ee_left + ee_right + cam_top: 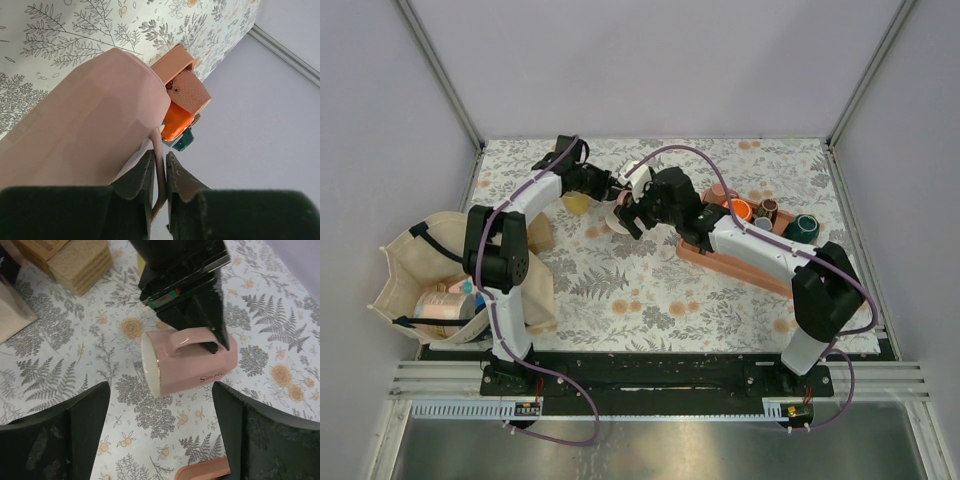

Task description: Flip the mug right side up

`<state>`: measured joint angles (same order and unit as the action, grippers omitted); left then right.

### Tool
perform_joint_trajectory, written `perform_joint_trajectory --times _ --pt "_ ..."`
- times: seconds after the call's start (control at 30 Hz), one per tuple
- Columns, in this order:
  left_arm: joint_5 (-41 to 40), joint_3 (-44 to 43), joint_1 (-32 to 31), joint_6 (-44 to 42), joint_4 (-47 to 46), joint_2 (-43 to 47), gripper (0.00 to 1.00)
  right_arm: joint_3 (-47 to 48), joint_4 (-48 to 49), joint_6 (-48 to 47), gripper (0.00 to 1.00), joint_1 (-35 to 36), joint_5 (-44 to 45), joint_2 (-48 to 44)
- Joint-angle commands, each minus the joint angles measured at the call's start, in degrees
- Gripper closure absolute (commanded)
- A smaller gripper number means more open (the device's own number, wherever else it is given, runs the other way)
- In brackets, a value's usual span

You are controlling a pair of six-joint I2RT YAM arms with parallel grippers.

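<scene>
The pink mug (192, 360) lies on its side just above the floral cloth, with its white mouth turned left in the right wrist view. My left gripper (212, 342) comes down from above and is shut on its handle (159, 155). The mug's body (90, 130) fills the lower left of the left wrist view. My right gripper (160, 387) stands wide open just short of the mug, one finger (90, 410) on each side, touching nothing. From above, the mug (619, 220) shows small between the left gripper (617, 195) and the right gripper (626, 224).
A peach tray (720, 258) with an orange cup (740, 210), a brown cup (768, 207) and a teal cup (805, 228) sits right of the mug. A canvas bag (420, 270) stands at the left edge. Wooden coasters (82, 262) lie stacked left of the mug.
</scene>
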<state>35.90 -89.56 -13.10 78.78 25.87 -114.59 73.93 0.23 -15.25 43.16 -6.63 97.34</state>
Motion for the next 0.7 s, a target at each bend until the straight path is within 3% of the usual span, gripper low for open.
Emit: perform_joint_trajectory --times 0.0,0.33,0.57,0.67 --pt "2.6 -2.5 0.0 9.1 -2.8 5.2 1.0 2.9 -4.6 -0.7 0.08 0.4 -6.6 -0.5" --pt "-2.5 -3.4 -0.8 13.3 7.5 9.6 1.0 0.8 2.8 -0.6 0.08 0.5 10.0 2.0" --pt "-4.4 -2.3 -1.9 16.6 11.4 12.6 1.0 2.7 4.2 2.1 0.1 0.7 6.8 5.6" --pt "-4.6 -2.5 -2.3 17.5 11.7 13.1 1.0 3.1 5.0 3.1 0.13 0.7 10.2 6.5"
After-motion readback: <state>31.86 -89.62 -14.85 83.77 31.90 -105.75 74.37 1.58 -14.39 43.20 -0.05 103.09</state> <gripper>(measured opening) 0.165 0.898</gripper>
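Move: My left hand already holds the pink mug by its handle, lying on its side; its body sits about 4 cm behind that hand point and 4 cm below it. From my open right hand the mug is some 5 cm ahead, 3 cm left and 9 cm lower. The yellow mug stands about 9 cm left of my left hand, level with it and 11 cm below; the tray's middle is roughly 25 cm right of my right hand, 2 cm nearer me and 17 cm down. I bring mug and right hand together: my left hand keeps its pinch on the handle and, slow at first, lifts about 5 cm while drawing back some 2 cm. My right hand, fingers staying wide open, eases back a centimetre, then goes forward about 3 cm and sinks some 4 cm overall towards the mug's body, turning slightly clockwise. ##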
